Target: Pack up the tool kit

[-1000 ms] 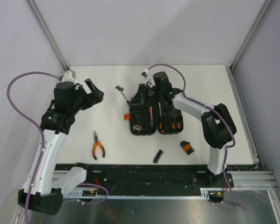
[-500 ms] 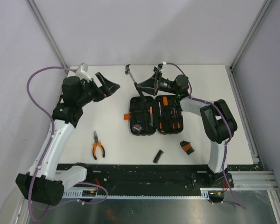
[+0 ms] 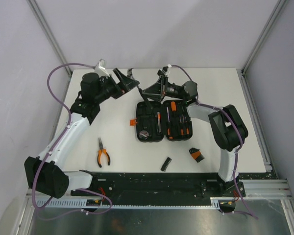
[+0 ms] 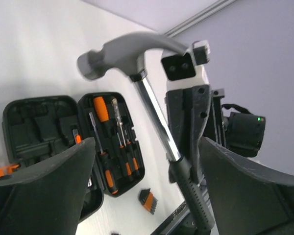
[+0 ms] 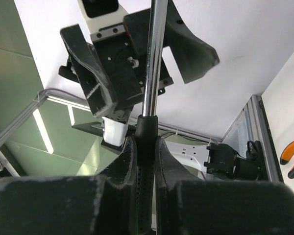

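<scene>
The tool kit case (image 3: 138,122) lies open at the table's middle, with screwdrivers (image 4: 108,142) in the moulded slots of one half. Above its far left corner my right gripper (image 3: 144,91) is shut on the black handle (image 5: 144,161) of a hammer (image 3: 133,72). The hammer has a grey head (image 4: 122,51) and a chrome shaft (image 4: 157,122). My left gripper (image 3: 129,81) is open, its fingers standing on either side of the shaft with a gap to each. In the left wrist view the left gripper (image 4: 147,152) faces the right gripper (image 4: 186,107).
Orange-handled pliers (image 3: 103,154) lie on the table left of the case. A black bit strip (image 3: 166,163) and an orange-and-black bit holder (image 3: 196,154) lie near the front edge. Walls and metal frame posts enclose the table.
My right gripper lifted the hammer off the table beside the case and now holds it up. My left arm swung right until its open fingers flank the shaft.
</scene>
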You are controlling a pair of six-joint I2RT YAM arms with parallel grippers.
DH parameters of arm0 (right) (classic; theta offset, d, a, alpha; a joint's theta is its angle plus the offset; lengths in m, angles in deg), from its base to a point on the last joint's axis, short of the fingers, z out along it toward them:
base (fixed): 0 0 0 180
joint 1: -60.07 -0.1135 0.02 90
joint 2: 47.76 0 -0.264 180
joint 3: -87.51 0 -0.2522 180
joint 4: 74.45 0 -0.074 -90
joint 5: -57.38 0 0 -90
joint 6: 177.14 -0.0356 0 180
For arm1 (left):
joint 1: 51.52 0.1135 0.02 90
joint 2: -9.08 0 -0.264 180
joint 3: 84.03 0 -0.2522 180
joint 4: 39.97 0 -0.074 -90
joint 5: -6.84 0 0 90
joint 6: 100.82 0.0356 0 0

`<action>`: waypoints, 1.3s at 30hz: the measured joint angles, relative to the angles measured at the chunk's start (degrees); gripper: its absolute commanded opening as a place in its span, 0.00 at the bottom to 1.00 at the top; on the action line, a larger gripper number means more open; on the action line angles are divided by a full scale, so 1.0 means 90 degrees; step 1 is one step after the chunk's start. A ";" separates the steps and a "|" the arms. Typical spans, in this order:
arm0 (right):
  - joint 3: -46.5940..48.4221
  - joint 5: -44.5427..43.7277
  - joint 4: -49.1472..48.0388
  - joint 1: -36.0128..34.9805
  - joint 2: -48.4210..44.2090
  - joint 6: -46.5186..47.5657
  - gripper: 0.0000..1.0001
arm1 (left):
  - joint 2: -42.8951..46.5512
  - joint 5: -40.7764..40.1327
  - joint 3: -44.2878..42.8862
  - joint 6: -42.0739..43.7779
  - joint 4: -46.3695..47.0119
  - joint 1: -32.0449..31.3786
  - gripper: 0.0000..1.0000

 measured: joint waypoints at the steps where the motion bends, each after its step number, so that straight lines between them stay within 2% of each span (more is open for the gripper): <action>1: 0.0000 0.0005 0.0022 -0.0022 -0.0007 0.0034 0.00 | -0.0017 0.0000 -0.0027 -0.0019 0.0049 -0.0005 0.79; 7: 0.0000 0.0053 0.0185 -0.0104 -0.0092 0.0262 0.00 | -0.0321 0.0032 -0.0233 -0.0260 0.0410 -0.0080 0.46; 12: 0.0000 0.0109 0.0328 -0.0134 -0.0151 0.0352 0.00 | -0.0619 0.0109 -0.0284 -0.0471 0.0559 -0.0187 0.11; 14: -0.0019 0.0148 0.0379 -0.0136 -0.0151 0.0566 0.00 | -0.0636 0.0114 -0.0308 -0.0736 0.0583 -0.0231 0.03; 17: -0.0022 0.0168 0.0362 -0.0170 -0.0163 0.0894 0.02 | -0.0634 0.0160 -0.0391 -0.0991 0.0580 -0.0272 0.00; 19: -0.0022 0.0172 0.0503 -0.0163 -0.0204 0.1117 0.10 | -0.0634 0.0155 -0.0393 -0.1005 0.0573 -0.0272 0.00; 20: -0.0022 0.0170 0.0673 -0.0158 -0.0240 0.1263 0.16 | -0.0634 0.0141 -0.0393 -0.0993 0.0549 -0.0272 0.00; 24: -0.0022 0.0087 0.1938 -0.0126 -0.0610 0.2025 0.58 | -0.0634 0.0049 -0.0393 -0.0901 0.0464 -0.0282 0.00; 25: -0.0022 0.0019 0.2353 -0.0095 -0.0746 0.2242 0.65 | -0.0634 0.0027 -0.0393 -0.0704 0.0418 -0.0291 0.00; 27: -0.0022 -0.0187 0.3215 0.0044 -0.1071 0.2771 0.74 | -0.0631 -0.0073 -0.0391 -0.0478 0.0284 -0.0308 0.00; 31: -0.0022 -0.0855 0.4952 0.0503 -0.1790 0.3971 0.79 | -0.0631 -0.0503 -0.0379 0.0019 -0.0134 -0.0374 0.00; 35: -0.0019 -0.1945 0.6810 0.1015 -0.2540 0.5183 0.79 | -0.0738 -0.1122 -0.0398 0.0493 -0.0678 -0.0687 0.00; 39: -0.0019 -0.2987 0.8388 0.1348 -0.3126 0.6149 0.78 | -0.1413 -0.1819 -0.0743 0.0797 -0.1219 -0.1273 0.00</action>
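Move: The hammer, held up by the right hand at the top of its black grip, has its bare shaft about 3 cm ahead of the left hand, 4 cm to its right and 1 cm higher; from the right hand that stretch is some 5 cm ahead, 2 cm left and 1 cm up. Below the left hand by about 27 cm, the open case's left half centres 2 cm back and 6 cm right, its right half 2 cm back and 20 cm right. The orange latch is 2 cm back, 2 cm left and 28 cm down. Rightward and slightly forward, the left hand eases about 3 cm onto the hammer's shaft and shuts its fingers there, between head and grip, while the right hand keeps its hold. The right fingers then open and let go, that hand swinging some 15 cm right and forward, turning clockwise and dipping; the left, still pinching the shaft, sinks about 10 cm towards the case, its fingers tipping down. ##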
